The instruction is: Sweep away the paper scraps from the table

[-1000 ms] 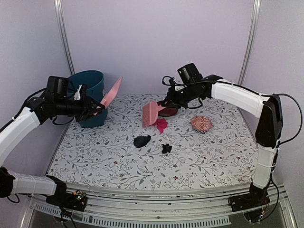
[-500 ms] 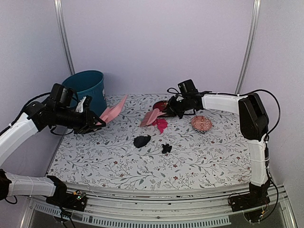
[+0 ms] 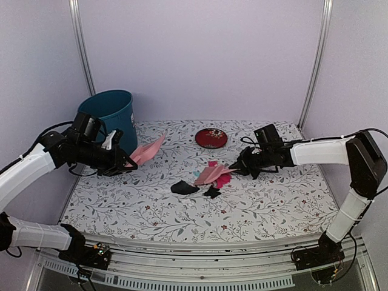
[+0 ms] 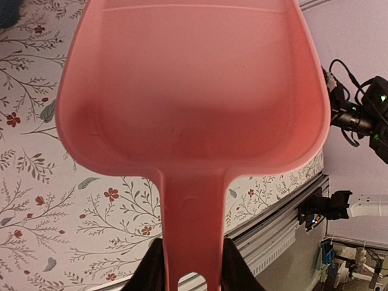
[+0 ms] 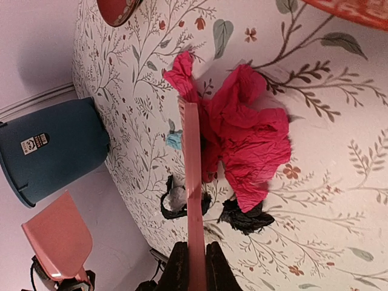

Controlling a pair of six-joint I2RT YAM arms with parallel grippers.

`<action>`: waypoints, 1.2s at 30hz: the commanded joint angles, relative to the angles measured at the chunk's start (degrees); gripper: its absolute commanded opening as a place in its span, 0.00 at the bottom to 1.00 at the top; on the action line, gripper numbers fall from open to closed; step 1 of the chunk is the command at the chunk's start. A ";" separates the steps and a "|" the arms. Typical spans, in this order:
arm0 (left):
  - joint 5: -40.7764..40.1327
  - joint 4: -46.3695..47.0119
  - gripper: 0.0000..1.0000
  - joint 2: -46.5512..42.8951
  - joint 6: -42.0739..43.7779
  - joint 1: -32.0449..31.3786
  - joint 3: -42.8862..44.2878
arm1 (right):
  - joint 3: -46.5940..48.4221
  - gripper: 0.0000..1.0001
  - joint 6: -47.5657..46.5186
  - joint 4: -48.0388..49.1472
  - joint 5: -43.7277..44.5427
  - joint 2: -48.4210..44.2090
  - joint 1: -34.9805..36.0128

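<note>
The paper scraps lie bunched mid-table (image 3: 121, 200): a black wad (image 3: 182, 188), a smaller black bit (image 3: 212, 193), crumpled hot-pink paper (image 3: 224, 180) and a light-blue bit (image 3: 197, 174). My right gripper (image 3: 242, 167) is shut on the handle of a pink brush (image 3: 212, 174), whose head rests among the scraps. In the right wrist view the brush (image 5: 193, 182) shows edge-on, with pink paper (image 5: 248, 145) on one side and a black wad (image 5: 176, 203) on the other. My left gripper (image 3: 121, 162) is shut on the handle of a pink dustpan (image 3: 148, 148), held well above the table, left of the scraps. The pan (image 4: 194, 91) looks empty.
A teal bin (image 3: 112, 115) stands at the back left, behind the left arm. A round dark-red plate (image 3: 211, 137) sits at the back centre. The edge of a red patterned dish (image 5: 351, 9) shows near the right gripper; the right arm hides it from above.
The right arm swung the brush from beside the plate forward and down onto the scraps, pushing the pink paper toward the black bits. The left arm lowered the dustpan toward the table.
</note>
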 commanded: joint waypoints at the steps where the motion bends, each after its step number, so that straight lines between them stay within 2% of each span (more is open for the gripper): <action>1: -0.38 1.29 0.05 2.10 3.39 -1.03 -2.31 | -3.44 0.02 -2.90 -1.94 1.06 -9.34 0.23; 4: -0.87 -1.28 0.05 3.39 4.58 -2.26 -1.61 | 1.97 0.02 -12.96 -4.99 -0.98 -11.10 0.12; 8: -3.56 -9.48 0.05 4.06 5.44 -6.62 0.36 | 16.98 0.02 -26.11 -19.81 0.36 -8.64 0.18; 11: -6.71 -16.27 0.05 3.39 4.06 -10.95 0.97 | 26.23 0.02 -35.56 -33.48 6.68 -5.75 0.27; 14: -7.72 -21.61 0.05 2.70 2.17 -15.13 0.89 | 31.59 0.02 -42.59 -42.10 14.37 -3.96 0.38; 17: -7.31 -25.13 0.05 2.90 0.58 -19.58 0.72 | 33.56 0.02 -46.41 -47.22 20.38 -3.30 0.41; 21: -7.75 -28.75 0.05 4.63 -0.32 -23.68 0.81 | 34.82 0.02 -49.61 -51.28 23.59 -2.13 0.63; 25: -6.90 -29.56 0.05 8.02 1.86 -24.06 0.55 | 38.19 0.02 -51.40 -55.56 27.05 0.54 1.72; 30: -9.54 -28.51 0.05 13.91 6.68 -23.86 2.26 | 42.50 0.02 -54.08 -59.69 30.58 4.74 3.27; 36: -13.21 -23.91 0.04 22.55 11.78 -22.08 5.06 | 43.77 0.02 -58.15 -58.86 26.83 10.93 5.24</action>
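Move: The right hand holds the broom with its brush on the pink scraps, whose middle is about 4 cm left of that hand, 6 ahead and 9 below. The blue scrap is roughly 12 cm left and 3 ahead, the black scrap 9 left and 2 back, the patterned bowl 11 right and 12 ahead. From the left hand, holding the dustpan, the bare table it goes for is about 8 cm right, 4 back and 20 down; the dark cloth is 17 right and 11 ahead. Up some 17 cm off the pink scraps after a short last drag back, the right hand then sinks about 9 cm again while shifting about 6 cm right, the wrist turning the brush to hang nearly straight down beside the scraps' right edge. Meanwhile the left hand sinks and draws back towards the table's near edge, tipping its fingers to point down and bringing the dustpan low; both grips hold. ##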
